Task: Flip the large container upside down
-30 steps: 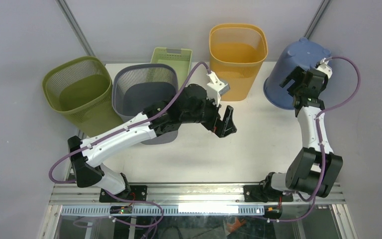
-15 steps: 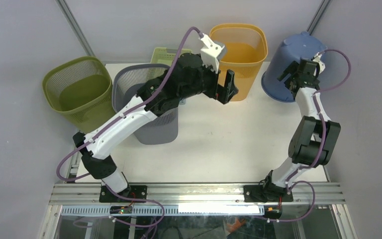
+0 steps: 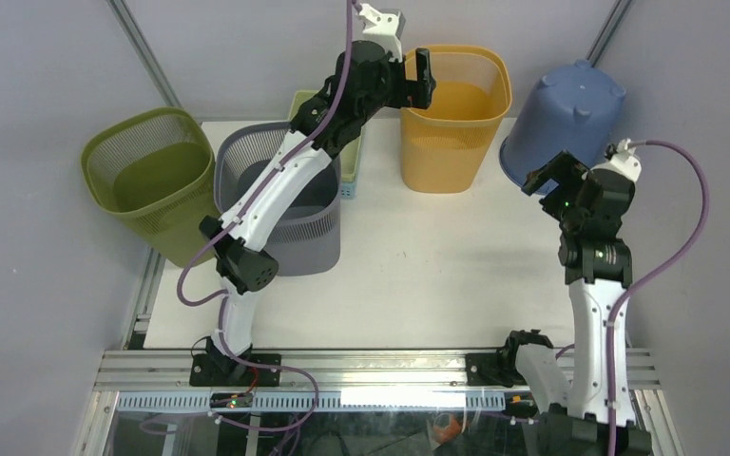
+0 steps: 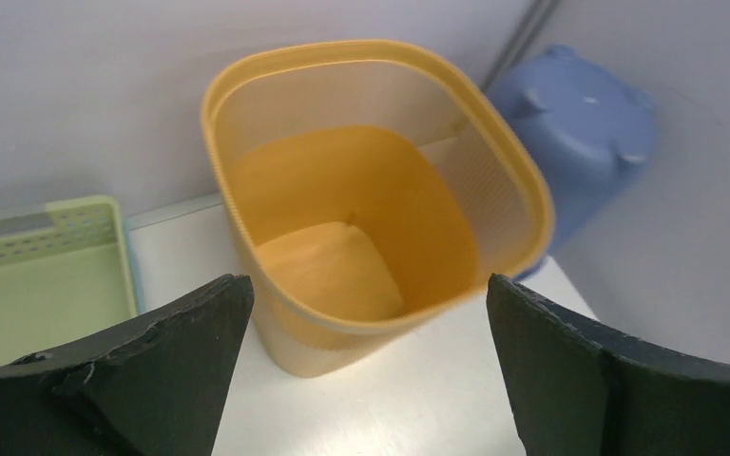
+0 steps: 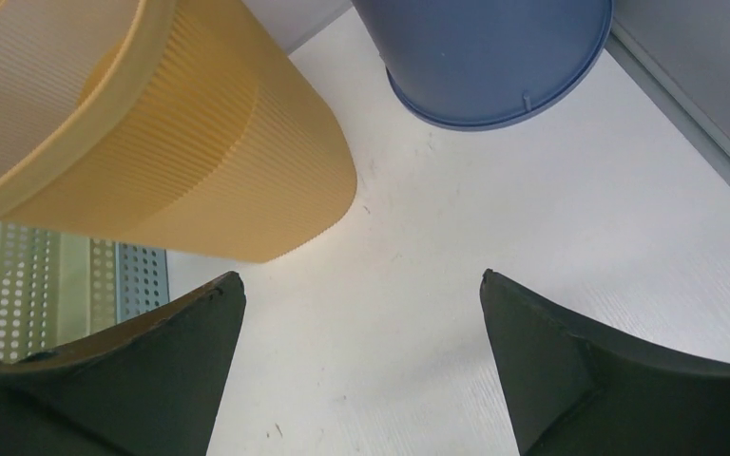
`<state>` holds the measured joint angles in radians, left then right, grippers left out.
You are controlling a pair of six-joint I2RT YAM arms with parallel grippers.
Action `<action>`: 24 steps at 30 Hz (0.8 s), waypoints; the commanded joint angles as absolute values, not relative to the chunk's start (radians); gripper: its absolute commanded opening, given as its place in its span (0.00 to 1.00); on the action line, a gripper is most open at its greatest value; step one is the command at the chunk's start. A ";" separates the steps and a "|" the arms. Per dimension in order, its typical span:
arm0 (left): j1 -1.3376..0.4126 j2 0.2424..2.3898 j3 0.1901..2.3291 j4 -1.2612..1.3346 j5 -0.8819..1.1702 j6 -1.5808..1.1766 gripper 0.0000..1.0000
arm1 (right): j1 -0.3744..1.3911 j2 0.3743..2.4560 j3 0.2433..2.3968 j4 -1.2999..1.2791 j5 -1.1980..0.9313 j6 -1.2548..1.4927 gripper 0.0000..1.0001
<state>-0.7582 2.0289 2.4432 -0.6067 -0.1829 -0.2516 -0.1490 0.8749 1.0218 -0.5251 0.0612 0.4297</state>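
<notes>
An orange mesh basket (image 3: 454,114) stands upright, mouth up, at the back middle of the table. A blue bucket (image 3: 566,119) stands upside down at the back right, with its footed bottom up and its rim on the table. My left gripper (image 3: 425,78) is open and empty, raised beside the orange basket's left rim. Its wrist view looks down into the basket (image 4: 371,218) between its own tips (image 4: 366,285). My right gripper (image 3: 547,180) is open and empty, just in front of the blue bucket (image 5: 494,57) and apart from it. The orange basket (image 5: 152,142) lies to its left.
An olive mesh basket (image 3: 147,176) and a grey mesh basket (image 3: 280,185) stand at the left, the left arm reaching over the grey one. A light green tray (image 3: 328,109) lies behind them, also in the left wrist view (image 4: 38,275). Grey walls and frame posts close the back.
My left arm has risen and swung back from mid-table to the orange basket's rim. My right gripper has drawn back from the blue bucket's rim toward the near side.
</notes>
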 commanded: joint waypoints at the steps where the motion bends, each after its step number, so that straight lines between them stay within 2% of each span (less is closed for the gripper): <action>1: -0.746 2.105 2.499 -0.563 -0.280 -0.277 0.99 | -0.151 0.794 1.077 -0.715 0.007 0.373 0.98; 10: -0.710 2.160 2.475 -0.532 -0.291 -0.376 0.98 | -0.151 0.701 1.086 -0.838 -0.060 0.375 0.98; 19: -0.709 2.206 2.459 -0.532 -0.286 -0.365 0.79 | -0.152 0.694 1.097 -0.856 -0.079 0.390 0.98; 24: -0.709 2.209 2.430 -0.535 -0.305 -0.346 0.65 | -0.149 0.688 1.106 -0.873 -0.075 0.387 0.98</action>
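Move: The left hand, wide open, is above the near-left part of the orange container's rim; the container's middle is roughly 7 cm ahead, 9 cm to the right and 22 cm below. The light-green basket stands around 23 cm to the hand's left and 3 cm ahead, the upturned blue container some 37 cm to its right and about level with it. From the right hand, the orange container is about 21 cm ahead, 20 cm left and 11 cm below. Down and forward, the left hand dips some 10 cm and reaches about 6 cm towards the orange container's near-left rim, swinging roughly 10 degrees counter-clockwise and tipping its fingers slightly down. It nearly halts midway, then sinks a little more while the fingers close by under a third around the rim, not yet gripping it. The open right hand draws back about 8 cm, drifting left, away from the blue container. ##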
